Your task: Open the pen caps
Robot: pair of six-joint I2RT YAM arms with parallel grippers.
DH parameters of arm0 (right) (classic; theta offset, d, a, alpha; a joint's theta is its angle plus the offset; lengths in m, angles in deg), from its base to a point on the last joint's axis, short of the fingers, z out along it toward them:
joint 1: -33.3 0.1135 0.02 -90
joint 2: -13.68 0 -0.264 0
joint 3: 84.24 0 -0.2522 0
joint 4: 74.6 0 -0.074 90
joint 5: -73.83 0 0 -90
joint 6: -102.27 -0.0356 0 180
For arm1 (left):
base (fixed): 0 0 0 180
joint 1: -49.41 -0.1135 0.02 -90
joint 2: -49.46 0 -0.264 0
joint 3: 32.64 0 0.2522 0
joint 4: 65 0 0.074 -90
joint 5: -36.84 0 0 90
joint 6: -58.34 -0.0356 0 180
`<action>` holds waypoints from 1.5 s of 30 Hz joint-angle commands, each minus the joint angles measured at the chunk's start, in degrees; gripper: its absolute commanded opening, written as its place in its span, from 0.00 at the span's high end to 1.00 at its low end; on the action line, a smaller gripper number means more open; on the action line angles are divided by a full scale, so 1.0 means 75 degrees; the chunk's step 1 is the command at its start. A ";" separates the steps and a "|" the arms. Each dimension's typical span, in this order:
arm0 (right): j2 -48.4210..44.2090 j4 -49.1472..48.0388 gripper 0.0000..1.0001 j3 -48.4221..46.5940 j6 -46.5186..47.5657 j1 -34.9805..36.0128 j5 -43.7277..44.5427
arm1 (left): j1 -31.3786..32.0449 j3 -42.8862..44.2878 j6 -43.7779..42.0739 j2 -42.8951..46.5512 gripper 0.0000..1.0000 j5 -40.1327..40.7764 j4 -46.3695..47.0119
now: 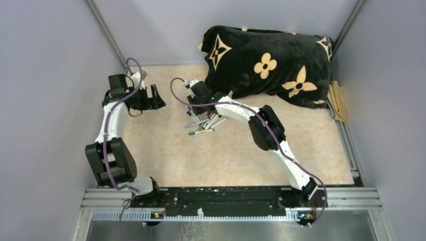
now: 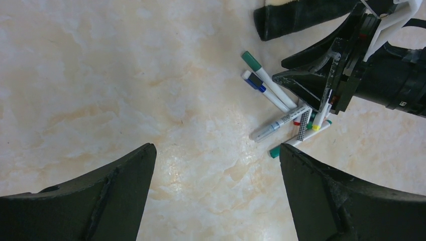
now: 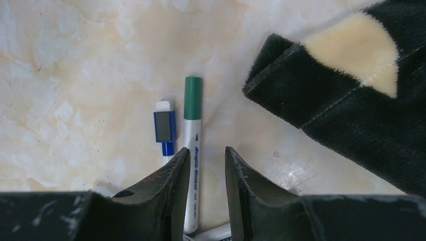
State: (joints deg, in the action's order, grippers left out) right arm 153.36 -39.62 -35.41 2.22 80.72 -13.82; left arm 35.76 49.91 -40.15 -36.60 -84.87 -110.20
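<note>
Several pens lie in a loose heap on the marble-look table, just left of the pillow. My right gripper is down over the heap, its jaws narrowed around a white pen with a green pen cap. The barrel rests against one finger, and a gap shows on the other side. A blue-capped pen lies just beside it. My left gripper hovers wide open over bare table, left of the heap, holding nothing. The green-capped pen also shows there.
A black pillow with tan flower patterns fills the back right; its corner lies close to my right gripper. Grey walls enclose the table on three sides. A tan cloth lies beside the pillow at the right edge.
</note>
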 commanded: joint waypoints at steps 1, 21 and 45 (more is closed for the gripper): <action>0.0127 -0.0061 0.69 -0.0364 0.0110 0.0054 -0.0425 | -0.0032 -0.0166 -0.0156 0.0042 0.01 -0.0194 -0.0201; -0.0674 -0.0610 0.91 0.1665 0.0415 0.0216 -0.0079 | -0.0032 -0.0026 -0.0354 0.0147 0.01 -0.0665 -0.0461; -0.2539 -0.1341 1.00 0.2823 0.0408 0.0175 -0.0756 | 0.0010 -0.0352 -0.2212 0.0729 0.01 -0.2387 -0.1415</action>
State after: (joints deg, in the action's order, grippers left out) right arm 138.23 -51.38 -7.87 5.17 81.68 -15.27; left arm 35.76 48.41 -50.64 -32.58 -98.11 -117.61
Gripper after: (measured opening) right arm 0.034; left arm 0.987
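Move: The front green-capped marker lies almost under the right hand, its middle about 1 cm back, 1 cm left and 2 cm below. From that hand, the blue eraser-cap marker is some 3 cm back and 2 cm left, the clear-capped marker 5 cm straight back, and the mixed pen pile 4 cm back and 7 cm right. From the left hand, the green-capped marker is roughly 4 cm ahead, 15 cm right and 14 cm below. Over the green-capped marker the right hand eases slightly back-left and down, narrows its part-open fingers, then sweeps some 7 cm back and to the right, low across the pens. There the fingers shut, pinching the marker at mid-body, and the hand starts to rise. The open left hand draws about 5 cm back-right, turning some 15 degrees clockwise. ##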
